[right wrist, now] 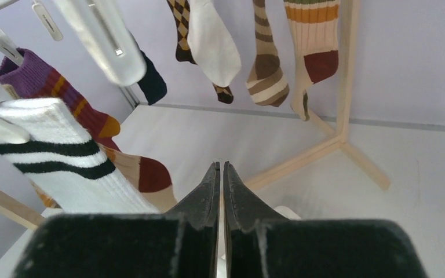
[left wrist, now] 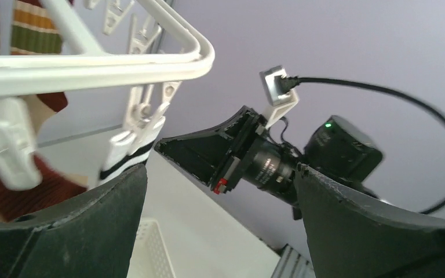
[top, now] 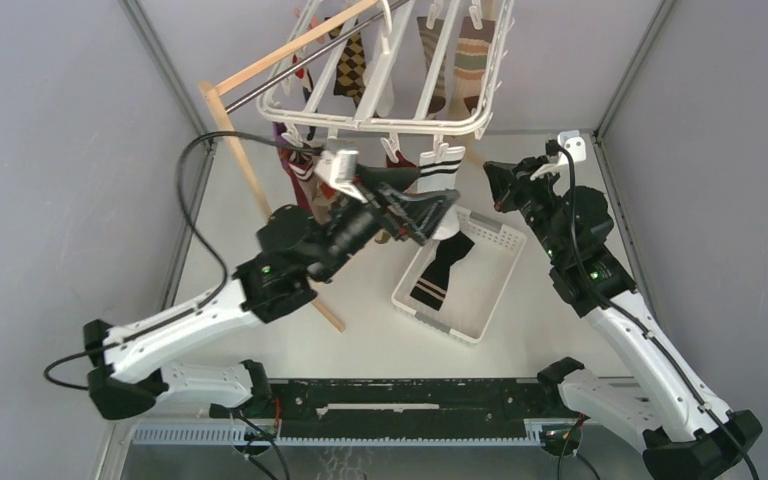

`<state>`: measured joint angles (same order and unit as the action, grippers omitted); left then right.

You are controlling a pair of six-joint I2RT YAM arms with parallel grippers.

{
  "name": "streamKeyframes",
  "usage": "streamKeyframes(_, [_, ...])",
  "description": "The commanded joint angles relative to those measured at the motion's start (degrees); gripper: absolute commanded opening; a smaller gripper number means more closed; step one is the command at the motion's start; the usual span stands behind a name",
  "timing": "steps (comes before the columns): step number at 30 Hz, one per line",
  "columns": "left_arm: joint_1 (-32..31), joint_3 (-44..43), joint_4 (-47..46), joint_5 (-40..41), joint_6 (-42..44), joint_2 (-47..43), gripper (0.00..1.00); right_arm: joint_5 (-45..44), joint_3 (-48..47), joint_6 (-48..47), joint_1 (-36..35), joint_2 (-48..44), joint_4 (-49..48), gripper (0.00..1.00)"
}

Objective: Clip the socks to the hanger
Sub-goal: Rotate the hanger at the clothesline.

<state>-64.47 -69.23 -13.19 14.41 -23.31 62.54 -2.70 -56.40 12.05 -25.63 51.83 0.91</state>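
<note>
The white hanger (top: 390, 120) hangs from a rod at the back, with several socks clipped to it: argyle (right wrist: 179, 23), plain white (right wrist: 214, 46), striped brown (right wrist: 266, 75), and tan with a red heel (right wrist: 316, 58). A white sock with black stripes (top: 440, 172) hangs from a clip (left wrist: 145, 113) on the hanger's front edge. My left gripper (top: 432, 208) stands wide open just beside that sock, nothing between its fingers (left wrist: 64, 231). My right gripper (top: 492, 186) is to the right of the sock. Its jaws are together but for a thin slit, and they hold nothing.
A white slotted basket (top: 490, 300) sits on the table under the hanger, with a black sock with white stripes (top: 438, 272) in it. The wooden stand (top: 250, 170) and its metal rod carry the hanger. A purple and orange sock (right wrist: 46, 87) hangs at the left. Grey walls close in on both sides.
</note>
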Motion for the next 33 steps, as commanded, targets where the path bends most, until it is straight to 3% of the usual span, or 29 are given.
streamKeyframes(1, [-1.6, -9.2, 0.6, 0.3, 8.3, 9.3, 0.98, -0.6, -1.0, -1.8, 0.1, -3.4, -1.2, 0.08])
streamKeyframes(4, [-1.7, -11.4, 1.0, 1.9, 10.4, 12.1, 0.99, -0.3, -0.9, -3.4, 0.3, -5.0, -1.4, 0.11])
streamKeyframes(9, [-1.4, -9.1, -0.4, 4.3, 12.2, 9.9, 0.99, 6.3, -0.8, -8.3, 1.3, -6.8, -3.7, 0.49])
streamKeyframes(13, [-0.6, -6.6, -1.7, 4.2, 12.4, 7.7, 0.99, 15.6, -1.5, -11.2, 3.8, -6.4, -6.1, 0.66])
streamKeyframes(21, [3.5, -3.2, -2.5, 0.2, 8.6, 5.2, 0.99, 38.3, -5.4, -9.3, 13.0, -2.5, -7.5, 0.7])
streamKeyframes(26, [3.9, -1.7, -3.1, -0.1, 8.8, 3.8, 0.99, 54.1, -5.7, -2.1, 21.7, 0.1, -16.6, 0.69])
streamKeyframes(33, [3.9, 0.1, -4.2, 0.1, 9.4, 1.8, 0.99, 68.1, -7.5, 9.6, 30.8, 6.3, -31.0, 0.68])
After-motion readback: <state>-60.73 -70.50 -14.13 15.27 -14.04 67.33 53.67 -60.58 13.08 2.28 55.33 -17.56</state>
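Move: The hanger's near right corner is about 9 cm ahead of the left hand, 7 cm to its right and 5 cm above. From the right hand it lies some 4 cm ahead, 3 cm left and 8 cm up. The white sock's clip, also on the near rim, is about 9 cm ahead of the left hand, 2 cm to its right and 3 cm up. The dark red sock's clip sits level with that one in reach and height, 7 cm farther left. Below the hanger's near rim the open left hand sweeps right, down and slightly forward, some 6 cm right, then swings back left and up and ends about 4 cm farther forward. The right hand meanwhile rises about 6.5 cm beside the near right corner, easing back a little, opening its fingers wide, turning some 30 degrees counter-clockwise and tipping up. ##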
